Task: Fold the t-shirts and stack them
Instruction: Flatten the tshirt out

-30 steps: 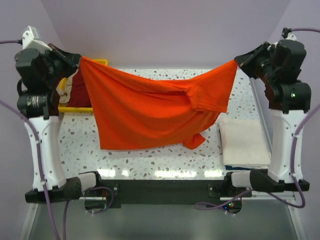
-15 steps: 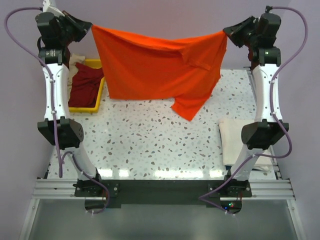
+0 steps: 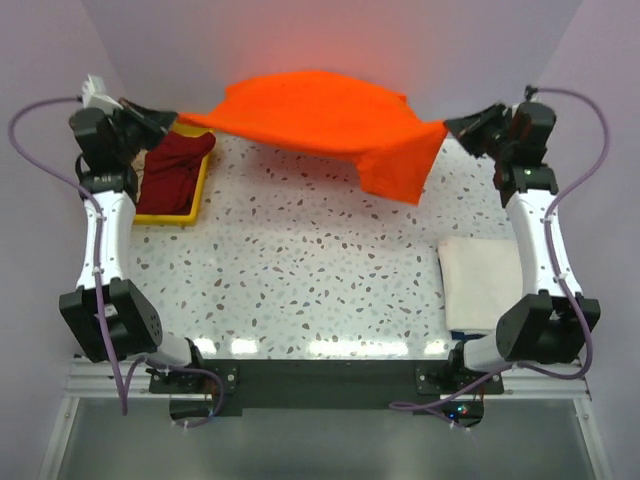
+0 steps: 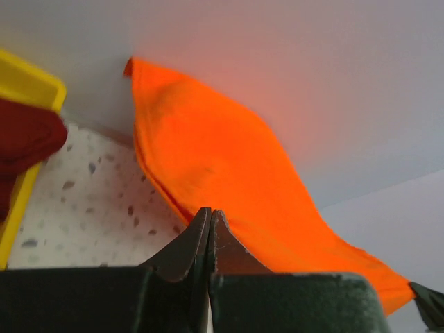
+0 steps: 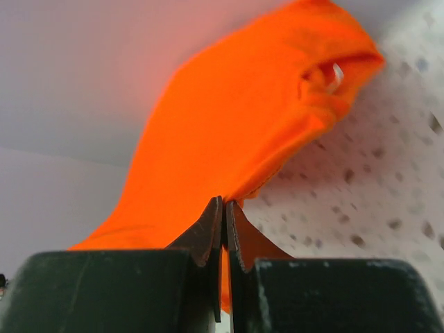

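Note:
The bright orange t-shirt (image 3: 320, 115) hangs stretched between both grippers over the far edge of the table, billowing against the back wall, with one part drooping at the right. My left gripper (image 3: 178, 120) is shut on its left corner, and in the left wrist view the orange t-shirt (image 4: 222, 173) runs away from the left gripper (image 4: 210, 211). My right gripper (image 3: 447, 127) is shut on the right corner. In the right wrist view the orange t-shirt (image 5: 236, 118) shows its small white tag (image 5: 337, 75) beyond the right gripper (image 5: 224, 202). A dark red t-shirt (image 3: 175, 170) lies in the yellow tray (image 3: 200, 190).
A folded cream-white t-shirt (image 3: 485, 280) lies at the right of the speckled table (image 3: 300, 270), beside the right arm. The yellow tray (image 4: 28, 87) stands at the far left by the left arm. The back wall is close behind the orange shirt.
Both arms have reached out and down toward the far edge, carrying the orange shirt from hanging high in front of the camera to billowing low over the table's back.

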`<state>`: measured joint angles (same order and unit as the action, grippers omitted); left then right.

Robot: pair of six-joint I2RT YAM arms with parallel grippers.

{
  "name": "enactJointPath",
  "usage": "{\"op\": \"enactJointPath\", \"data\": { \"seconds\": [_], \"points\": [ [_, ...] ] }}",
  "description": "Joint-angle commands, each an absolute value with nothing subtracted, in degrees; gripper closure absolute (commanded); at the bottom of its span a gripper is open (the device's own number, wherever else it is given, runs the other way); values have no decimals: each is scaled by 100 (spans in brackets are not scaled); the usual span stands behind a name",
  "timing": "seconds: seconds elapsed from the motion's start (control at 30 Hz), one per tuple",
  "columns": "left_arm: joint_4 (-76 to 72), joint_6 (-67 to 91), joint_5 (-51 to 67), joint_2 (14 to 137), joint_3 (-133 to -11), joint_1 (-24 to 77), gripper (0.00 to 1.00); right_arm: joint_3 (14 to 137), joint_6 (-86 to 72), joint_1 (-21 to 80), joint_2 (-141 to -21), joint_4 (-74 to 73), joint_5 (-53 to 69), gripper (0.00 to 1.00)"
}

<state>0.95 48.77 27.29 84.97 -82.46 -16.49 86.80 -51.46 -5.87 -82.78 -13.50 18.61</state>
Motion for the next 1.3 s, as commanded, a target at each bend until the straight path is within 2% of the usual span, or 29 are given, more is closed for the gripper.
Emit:
{"op": "enactJointPath", "data": {
  "seconds": [0.0,0.13,0.37,0.43,0.53,0.57,0.67,0.73,0.8,1.03,1.1,1.13,1.23,1.27],
  "points": [
    [-518,4904,2725,8324,-6788,-1626,100,7341,-4914,-598,-8446,-1160,1794,100],
    [-466,4676,2277,8270,-5435,-1512,100,6479,-4606,-598,-8867,-1108,1714,100],
    [-221,4588,1601,8560,-4448,-1336,100,5907,-4132,-606,-9720,-1186,1547,100],
    [-62,4570,1460,8526,-4299,-1336,100,5819,-4061,-598,-9677,-1265,1337,94],
    [-9,4553,1275,8403,-4167,-1345,100,5722,-3929,-606,-9511,-1397,1126,79],
    [-9,4544,1274,8376,-4123,-1345,100,5696,-3859,-589,-9371,-1484,1064,70],
    [201,4509,1275,8332,-4104,-1327,100,5617,-3727,-571,-9045,-1617,958,55],
    [237,4509,1248,8271,-4017,-1327,100,5415,-3674,-371,-8625,-1722,862,51],
    [237,4535,1178,8148,-3947,-1327,97,5248,-3595,-142,-8342,-1828,484,47],
    [448,4623,906,7673,-3543,-1318,87,3914,-3990,1509,-7375,-1609,-201,46],
    [457,4658,765,7472,-3350,-1318,81,3675,-4139,1739,-7086,-1573,-403,46],
    [483,4658,704,7401,-3288,-1327,73,3491,-4174,1862,-6997,-1625,-465,46],
    [440,4684,563,7146,-3050,-1318,61,3165,-4245,1916,-6610,-1643,-571,46],
    [422,4693,571,7085,-3006,-1318,60,3121,-4245,1916,-6557,-1670,-606,46]
  ]
}}
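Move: The near corners of the t-shirt are still pinched in my hands, the rest hanging between and ahead. The table spot for my left corner is about 10 cm back, 1 cm right and 34 below my left hand; the yellow bin stands 11 cm to that hand's left, level with it fore and aft, 30 below. My right corner's spot is 6 cm back, 1 right and 35 below my right hand; the white stack lies 22 cm back, 12 right, 34 below. I swing both hands down together some 33 cm and back, tipping the fingers down about 40 degrees, to lay the held corners of the t-shirt on the table. My right fingers open first, lift slightly, then go back some 14 cm and left, sinking open over the near corner of the loose flap. My left slows at the table, eases back and opens off its corner. ##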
